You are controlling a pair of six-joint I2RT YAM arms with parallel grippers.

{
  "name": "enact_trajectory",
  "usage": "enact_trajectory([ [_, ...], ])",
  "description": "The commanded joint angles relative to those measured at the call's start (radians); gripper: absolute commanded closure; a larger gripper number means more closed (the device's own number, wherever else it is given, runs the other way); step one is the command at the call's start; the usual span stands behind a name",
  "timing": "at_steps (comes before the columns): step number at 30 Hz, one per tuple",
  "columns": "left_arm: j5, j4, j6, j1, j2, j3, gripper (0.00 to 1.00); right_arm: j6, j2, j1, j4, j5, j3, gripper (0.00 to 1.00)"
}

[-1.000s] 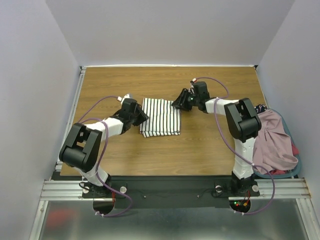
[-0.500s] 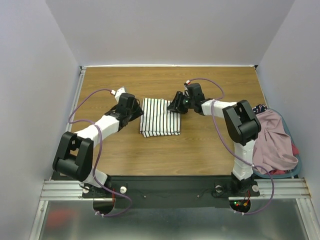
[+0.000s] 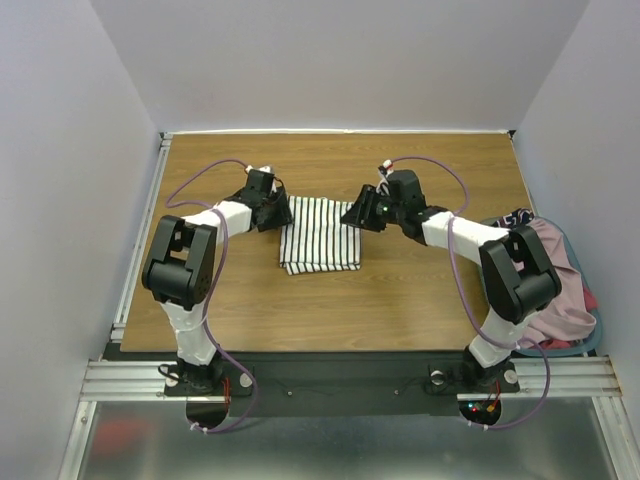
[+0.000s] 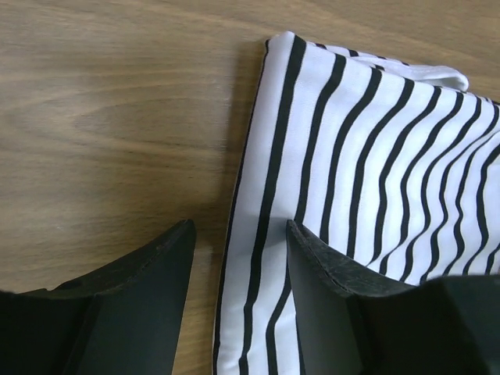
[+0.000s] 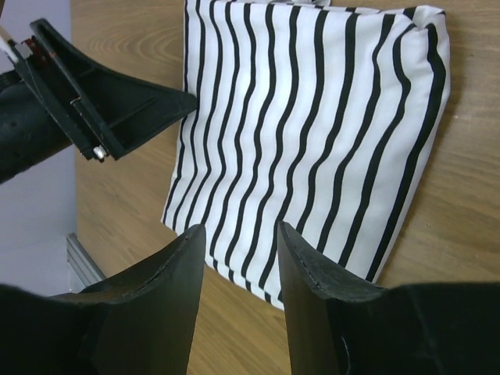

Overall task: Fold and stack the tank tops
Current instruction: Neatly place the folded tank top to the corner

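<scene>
The striped tank top (image 3: pixel 318 235) lies folded into a neat rectangle at the middle of the table. My left gripper (image 3: pixel 283 213) is at its far left corner, open. In the left wrist view the left gripper (image 4: pixel 239 230) straddles the folded edge of the striped top (image 4: pixel 367 156), one finger over the wood and one over the cloth. My right gripper (image 3: pixel 352 215) is open at the far right corner, and in its wrist view the right gripper (image 5: pixel 240 230) hovers above the striped top (image 5: pixel 312 133). The pink tank top (image 3: pixel 555 285) lies crumpled in a basket at the right.
The teal-rimmed basket (image 3: pixel 598 335) sits at the table's right edge and also holds a dark navy garment (image 3: pixel 520 217) and a bit of red cloth (image 3: pixel 590 300). The left gripper's fingers (image 5: pixel 117 109) show in the right wrist view. Bare wood surrounds the folded top.
The left arm swung its gripper from the top's left side up to its far left corner, and its jaws opened. The right gripper rose and moved sideways near the far right corner.
</scene>
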Motion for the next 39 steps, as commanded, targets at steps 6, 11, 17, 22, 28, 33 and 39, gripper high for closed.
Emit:
enact_trajectory([
  [6,0.029,-0.031,0.02,0.007,0.061,0.028,0.63,-0.023,-0.127,0.011,0.01,0.01,-0.056,0.52],
  [11,-0.075,-0.054,-0.003,0.007,0.087,0.067,0.94,-0.052,-0.184,0.013,-0.024,0.027,-0.08,0.52],
  [17,-0.279,-0.146,0.025,0.03,0.154,0.243,1.0,-0.072,-0.274,0.011,-0.054,0.043,-0.123,0.52],
  [22,-0.423,-0.246,0.071,0.089,0.294,0.543,1.0,-0.077,-0.362,0.013,-0.067,0.049,-0.186,0.52],
  [28,-0.55,-0.358,0.176,0.169,0.517,0.951,1.0,-0.109,-0.48,0.013,-0.094,0.089,-0.275,0.52],
  [33,-0.593,-0.358,0.27,0.247,0.644,1.182,1.0,-0.133,-0.532,0.011,-0.15,0.122,-0.306,0.52],
  [39,-0.584,-0.209,0.378,0.35,0.708,1.242,1.0,-0.149,-0.558,0.013,-0.171,0.13,-0.331,0.52],
])
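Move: The folded tank top's left edge lies right at the left hand's open fingers, about a centimetre below; the tank top's middle is some 12 cm to the right and 5 cm back, and its far left corner about 7 cm ahead and 2 cm right. The table's far left corner is roughly 29 cm ahead and 43 cm left. From the right hand the tank top's middle is about 7 cm left, level fore and aft, and 7 cm below. The left fingers close and pinch the tank top's left edge, then haul it forward and left, about 23 cm each way, towards the table's far left corner, rising some 4 cm. The wrist turns about 30 degrees counter-clockwise, its left side tipping up. The right hand, open and empty, backs off some 9 cm and to its right, rising a little, then dipping slightly. ##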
